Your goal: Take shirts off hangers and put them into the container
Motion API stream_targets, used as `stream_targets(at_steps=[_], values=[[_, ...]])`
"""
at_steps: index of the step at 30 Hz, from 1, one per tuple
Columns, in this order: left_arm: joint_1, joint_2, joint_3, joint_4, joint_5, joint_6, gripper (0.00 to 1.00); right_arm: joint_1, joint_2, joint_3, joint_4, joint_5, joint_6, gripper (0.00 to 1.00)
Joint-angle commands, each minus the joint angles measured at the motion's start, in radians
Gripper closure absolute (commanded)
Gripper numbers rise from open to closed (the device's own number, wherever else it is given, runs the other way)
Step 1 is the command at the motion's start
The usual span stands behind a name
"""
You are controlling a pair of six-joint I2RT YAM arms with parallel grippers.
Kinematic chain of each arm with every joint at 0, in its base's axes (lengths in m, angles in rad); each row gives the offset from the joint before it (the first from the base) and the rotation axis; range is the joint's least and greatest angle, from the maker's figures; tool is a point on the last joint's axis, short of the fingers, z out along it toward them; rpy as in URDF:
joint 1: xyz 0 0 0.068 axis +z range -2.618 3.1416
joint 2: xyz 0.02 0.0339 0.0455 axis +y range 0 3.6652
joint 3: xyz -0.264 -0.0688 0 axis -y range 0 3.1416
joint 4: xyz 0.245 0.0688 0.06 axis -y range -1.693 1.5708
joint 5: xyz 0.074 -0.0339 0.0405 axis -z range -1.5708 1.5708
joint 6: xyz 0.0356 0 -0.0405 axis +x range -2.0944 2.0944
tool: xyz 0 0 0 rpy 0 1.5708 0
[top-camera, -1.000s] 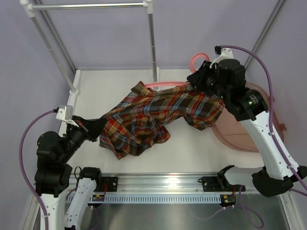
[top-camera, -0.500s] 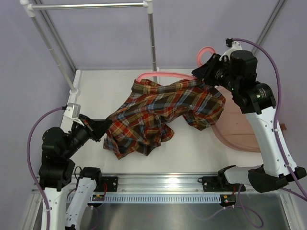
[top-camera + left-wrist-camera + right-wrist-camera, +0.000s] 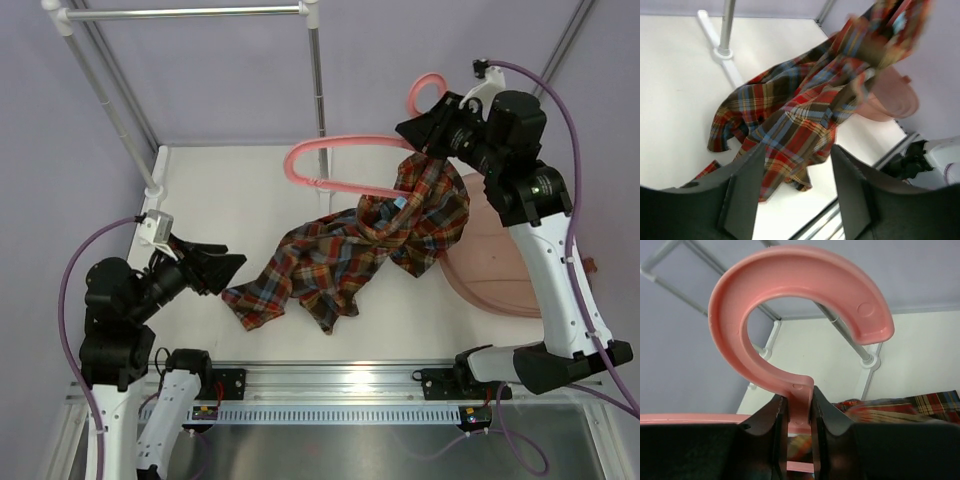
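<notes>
The plaid shirt (image 3: pixel 340 255) hangs by its upper end from the right side of the pink hanger (image 3: pixel 330 160) and trails down to the left onto the white table. The hanger's left loop is bare. My right gripper (image 3: pixel 422 130) is shut on the hanger's neck just below the hook (image 3: pixel 800 290), raised above the pinkish container (image 3: pixel 505 280). Left of the shirt's low end, my left gripper (image 3: pixel 228 265) stands open and holds nothing. In the left wrist view the shirt (image 3: pixel 790 115) lies beyond the spread fingers (image 3: pixel 742 195), with the container (image 3: pixel 890 95) behind it.
The white-and-metal clothes rack stands at the back, with one upright (image 3: pixel 318 90) behind the hanger and a slanted pole (image 3: pixel 110 110) at the left. Its foot (image 3: pixel 722 50) shows in the left wrist view. A metal rail (image 3: pixel 340 395) runs along the near edge.
My left gripper has let go of the shirt and opened. The right gripper has lifted the hanger higher, and the shirt has slipped off its left side and bunched toward the right.
</notes>
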State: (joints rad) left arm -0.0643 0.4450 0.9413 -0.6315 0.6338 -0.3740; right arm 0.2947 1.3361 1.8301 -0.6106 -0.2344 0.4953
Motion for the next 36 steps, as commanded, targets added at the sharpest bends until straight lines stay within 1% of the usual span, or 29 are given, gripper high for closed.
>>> stream_targets(at_steps=[1, 2, 3, 4, 5, 6, 8, 9, 12, 15, 19, 20, 21, 22, 23, 25, 27, 30, 31, 32, 34, 35, 36], values=[[0.004, 0.055, 0.100, 0.198, 0.133, -0.069, 0.36, 0.061, 0.008, -0.055, 0.097, -0.114, -0.159, 1.00], [0.004, 0.085, 0.141, 0.238, 0.217, -0.098, 0.37, 0.104, 0.012, -0.061, 0.089, -0.111, -0.205, 1.00], [0.003, 0.159, 0.166, 0.295, 0.252, -0.123, 0.38, 0.124, 0.021, -0.066, 0.075, -0.085, -0.221, 1.00], [0.003, 0.194, 0.192, 0.311, 0.277, -0.162, 0.42, 0.141, 0.031, -0.063, 0.066, -0.083, -0.231, 1.00], [0.003, 0.225, 0.252, 0.314, 0.305, -0.163, 0.43, 0.158, 0.044, -0.063, 0.060, -0.080, -0.247, 1.00], [-0.002, 0.251, 0.281, 0.311, 0.306, -0.155, 0.43, 0.190, 0.051, -0.061, 0.049, -0.069, -0.250, 1.00], [-0.005, 0.300, 0.336, 0.279, 0.303, -0.111, 0.42, 0.216, 0.066, -0.055, 0.041, -0.071, -0.264, 1.00], [-0.006, 0.316, 0.390, 0.247, 0.311, -0.096, 0.42, 0.234, 0.070, -0.051, 0.031, -0.053, -0.264, 1.00], [-0.008, 0.351, 0.415, 0.262, 0.348, -0.091, 0.41, 0.244, 0.083, -0.046, 0.018, -0.066, -0.270, 1.00], [-0.020, 0.373, 0.392, 0.303, 0.398, -0.128, 0.40, 0.259, 0.104, -0.031, 0.000, -0.077, -0.284, 1.00], [-0.072, 0.397, 0.353, 0.314, 0.382, -0.112, 0.42, 0.302, 0.161, 0.044, -0.026, -0.098, -0.296, 1.00], [-0.087, 0.397, 0.353, 0.303, 0.368, -0.103, 0.42, 0.311, 0.161, 0.067, -0.038, -0.105, -0.299, 1.00], [-0.118, 0.409, 0.355, 0.291, 0.357, -0.089, 0.42, 0.320, 0.194, 0.092, -0.063, -0.103, -0.302, 1.00], [-0.135, 0.416, 0.358, 0.280, 0.347, -0.066, 0.42, 0.333, 0.215, 0.150, -0.078, -0.092, -0.305, 1.00], [-0.152, 0.422, 0.367, 0.253, 0.315, -0.054, 0.42, 0.351, 0.251, 0.181, -0.109, -0.091, -0.314, 1.00], [-0.186, 0.437, 0.379, 0.222, 0.288, -0.022, 0.43, 0.368, 0.276, 0.245, -0.130, -0.074, -0.319, 1.00], [-0.196, 0.445, 0.386, 0.205, 0.267, -0.013, 0.43, 0.379, 0.278, 0.259, -0.132, -0.063, -0.319, 1.00], [-0.197, 0.449, 0.395, 0.175, 0.248, 0.014, 0.47, 0.379, 0.264, 0.259, -0.127, -0.068, -0.319, 1.00], [-0.198, 0.452, 0.395, 0.173, 0.245, 0.015, 0.49, 0.380, 0.264, 0.262, -0.130, -0.068, -0.317, 1.00], [-0.198, 0.454, 0.396, 0.171, 0.242, 0.017, 0.57, 0.380, 0.265, 0.264, -0.132, -0.068, -0.319, 1.00], [-0.200, 0.457, 0.396, 0.171, 0.241, 0.014, 0.68, 0.379, 0.267, 0.268, -0.143, -0.071, -0.320, 1.00], [-0.203, 0.459, 0.396, 0.168, 0.231, 0.015, 0.78, 0.382, 0.268, 0.268, -0.144, -0.074, -0.325, 1.00], [-0.204, 0.459, 0.398, 0.165, 0.222, 0.018, 0.81, 0.382, 0.268, 0.268, -0.146, -0.075, -0.327, 1.00]])
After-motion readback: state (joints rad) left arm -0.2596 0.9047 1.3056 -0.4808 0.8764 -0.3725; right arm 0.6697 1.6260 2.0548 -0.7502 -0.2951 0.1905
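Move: Ahead and well to the right of the open left hand, the hanger's left arm sticks out bare, about 12 cm forward, 17 cm right and 15 cm up. The shirt's middle is some 11 cm forward, 23 cm right and 16 cm below that hand. The right hand holds the hanger by its neck and brings it to the left gripper, roughly 33 cm left, 17 cm back and 14 cm lower; the container sits about 25 cm to this hand's right, 5 cm back and 40 cm below. Swinging the hanger across to the left gripper, the right hand keeps its pinch on the neck and travels about 16 cm left while sinking some 6 cm, turning counter-clockwise with its left side dipping. The empty left hand first rises steeply about 13 cm, then swings clockwise and goes right, easing down and slightly forward onto the hanger's left arm, its fingers closing around it. ##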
